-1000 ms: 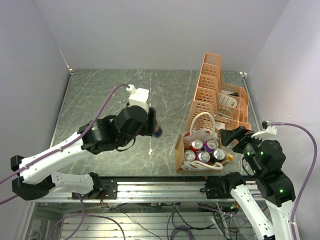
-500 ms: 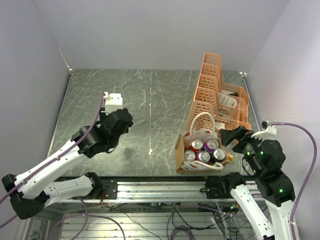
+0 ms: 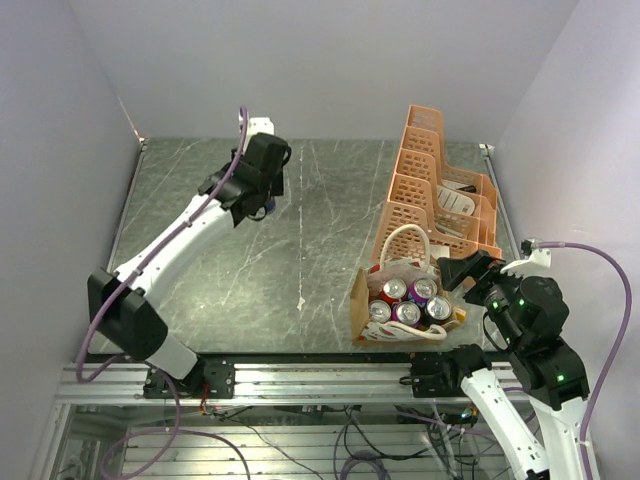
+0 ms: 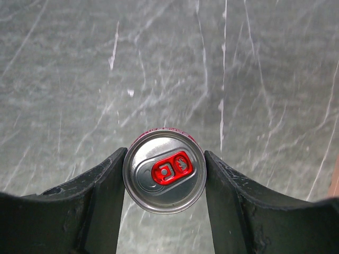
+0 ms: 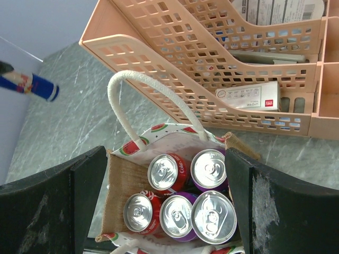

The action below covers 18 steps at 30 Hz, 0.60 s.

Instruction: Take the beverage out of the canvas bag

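A slim beverage can [image 4: 165,182] with a silver top and a red tab sits between the fingers of my left gripper [image 4: 164,161], which is shut on its sides. From above, that left gripper [image 3: 263,200] hangs over the far left of the table, the can's blue body [image 3: 263,210] just below it. The canvas bag [image 3: 359,297] stands at the near right, with several red and purple cans [image 5: 172,172] upright inside its brown wall [image 5: 123,177]. My right gripper [image 5: 164,182] hovers open above the bag, one finger on each side of it.
An orange lattice rack [image 3: 432,178] holding boxes and papers stands just behind the bag, its front wall [image 5: 175,79] near the white handle [image 5: 139,95]. Grey walls close in the table's left, back and right sides.
My left arm has carried the can from the table's middle out to the left, then toward the far back. The right arm and the bag have stayed put.
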Motion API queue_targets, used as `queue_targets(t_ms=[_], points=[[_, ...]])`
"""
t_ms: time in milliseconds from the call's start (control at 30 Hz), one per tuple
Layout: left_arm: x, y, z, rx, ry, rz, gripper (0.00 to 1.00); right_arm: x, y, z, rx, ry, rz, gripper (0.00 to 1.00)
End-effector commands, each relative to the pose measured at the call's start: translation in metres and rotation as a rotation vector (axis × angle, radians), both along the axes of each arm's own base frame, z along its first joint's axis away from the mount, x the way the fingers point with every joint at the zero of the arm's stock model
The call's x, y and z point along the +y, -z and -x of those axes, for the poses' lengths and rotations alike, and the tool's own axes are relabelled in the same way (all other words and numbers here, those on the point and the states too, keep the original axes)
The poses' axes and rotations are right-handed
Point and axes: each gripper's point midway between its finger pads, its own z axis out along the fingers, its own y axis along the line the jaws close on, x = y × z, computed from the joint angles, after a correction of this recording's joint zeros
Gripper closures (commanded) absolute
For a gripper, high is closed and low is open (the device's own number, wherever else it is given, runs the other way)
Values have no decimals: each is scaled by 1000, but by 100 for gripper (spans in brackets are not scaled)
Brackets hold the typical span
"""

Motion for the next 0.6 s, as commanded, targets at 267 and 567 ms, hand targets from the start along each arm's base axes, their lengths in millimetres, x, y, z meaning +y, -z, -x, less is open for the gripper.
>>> queue_targets(t_ms=[267, 567], points=[[38, -36, -100, -150, -83, 65, 93, 0, 0, -4, -8, 4, 2, 7], [70, 14, -139, -102, -3, 118, 93, 0, 3, -6, 9, 10, 5, 7]])
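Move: The spot being made for looks to be bare table at the far left, some 13 cm ahead of the left gripper, 12 cm to its left and 23 cm below. The canvas bag lies about 36 cm to the gripper's right and 20 cm back, and the orange rack about 48 cm right and 5 cm farther out. From the idle right gripper, that spot is roughly 34 cm ahead and 52 cm left, well below. Carry the can, still pinched near its lid, onward over the open table with the left gripper: go forward about 11 cm in all, rising a couple of centimetres at first, then swing about 8 cm left and sink some 6 cm from the top of the arc towards the far-left table. Keep the grip as it is and the wrist nearly steady. ##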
